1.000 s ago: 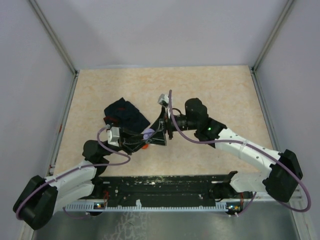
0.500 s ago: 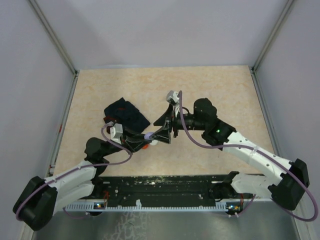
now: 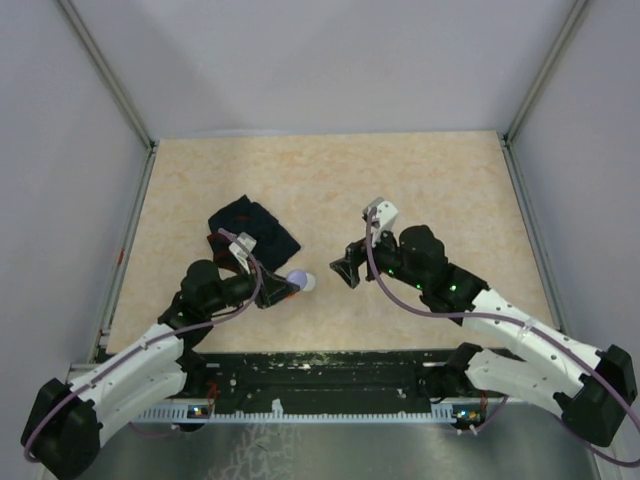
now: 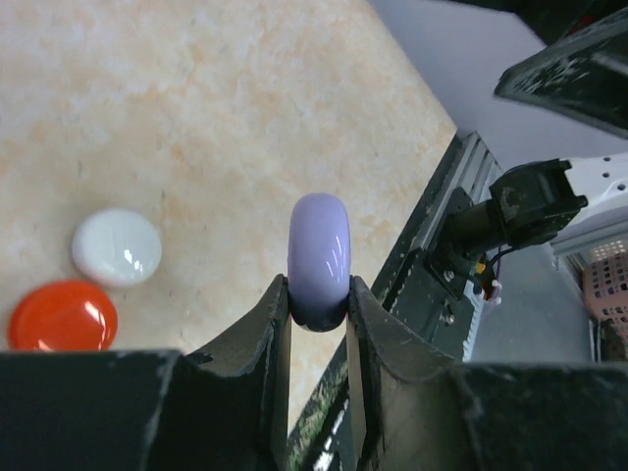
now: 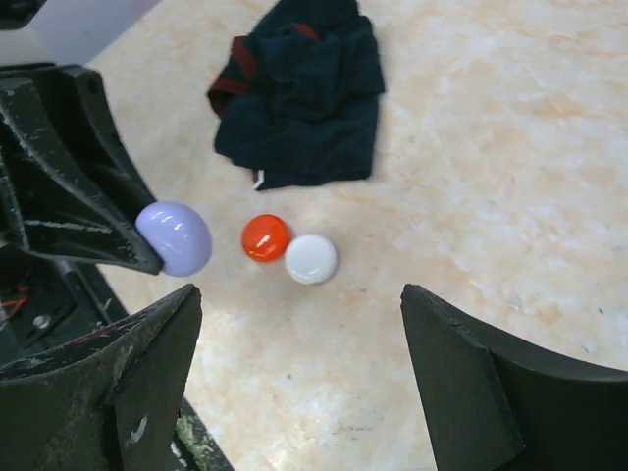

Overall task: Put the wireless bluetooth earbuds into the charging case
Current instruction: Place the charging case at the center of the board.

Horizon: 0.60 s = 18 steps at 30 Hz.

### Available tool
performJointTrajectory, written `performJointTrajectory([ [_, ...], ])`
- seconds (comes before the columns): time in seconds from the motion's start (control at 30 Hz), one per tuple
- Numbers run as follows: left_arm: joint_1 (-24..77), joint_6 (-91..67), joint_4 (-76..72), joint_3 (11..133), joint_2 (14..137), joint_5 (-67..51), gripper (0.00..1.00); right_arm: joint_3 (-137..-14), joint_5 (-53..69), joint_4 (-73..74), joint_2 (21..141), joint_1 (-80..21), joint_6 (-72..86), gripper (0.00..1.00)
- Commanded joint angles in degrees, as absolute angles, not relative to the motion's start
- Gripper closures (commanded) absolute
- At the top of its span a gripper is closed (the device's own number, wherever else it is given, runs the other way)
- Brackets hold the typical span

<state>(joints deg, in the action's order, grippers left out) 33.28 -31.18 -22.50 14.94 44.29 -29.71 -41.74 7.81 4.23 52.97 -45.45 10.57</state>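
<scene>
My left gripper (image 4: 319, 304) is shut on a lavender round case (image 4: 320, 257), held on edge above the table; it also shows in the top view (image 3: 296, 281) and the right wrist view (image 5: 175, 237). A white round case (image 5: 311, 259) and a red round case (image 5: 265, 236) lie touching on the table, closed, and both show in the left wrist view: white (image 4: 117, 247), red (image 4: 63, 315). My right gripper (image 5: 299, 294) is open and empty, above the table to the right of them (image 3: 347, 268). No earbuds are in view.
A crumpled dark blue cloth (image 5: 304, 93) lies on the table behind the cases, also seen in the top view (image 3: 252, 230). The black rail (image 3: 330, 372) runs along the table's near edge. Grey walls enclose the beige table (image 3: 430, 180).
My right gripper has drawn back to the right, away from the lavender case, and stands open. My left gripper keeps hold of the lavender case and has moved lower.
</scene>
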Motion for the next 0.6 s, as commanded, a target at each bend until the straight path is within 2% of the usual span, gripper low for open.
performJointTrajectory([
  [0.0, 33.5, -39.1, -17.1, 11.9, 44.1, -26.9, 0.88, -40.1, -2.1, 3.6, 49.2, -45.1, 11.3, 0.17],
  [0.37, 35.0, -42.7, -21.7, 9.6, 56.2, -22.8, 0.85, -37.8, -4.7, 7.5, 44.0, -45.1, 13.3, 0.15],
  [0.57, 35.8, -42.8, -24.7, 11.1, 64.1, -20.9, 0.79, -37.6, -5.2, 9.6, 42.1, -45.1, 13.8, 0.14],
])
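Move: The purple charging case, still pinched in the left fingers, is bound for the bare board nearly straight below, about 14 cm down and a centimetre back of the left hand. Roughly 15 cm below that hand, the red case lies about 5 cm ahead and 2 cm left, and the white case 6 cm ahead and 3 cm right. From the right hand, the landing spot is around 12 cm left, a centimetre back and 20 cm below. The purple case is carried down some 12 cm in the left hand's unchanged grip, towards the bare board just on the robot's side of the red and white cases, while the wrist tilts nearly 30 degrees so the fingertips dip. The right hand, empty and open, draws off to the right by roughly 5 cm, turning slightly clockwise. ##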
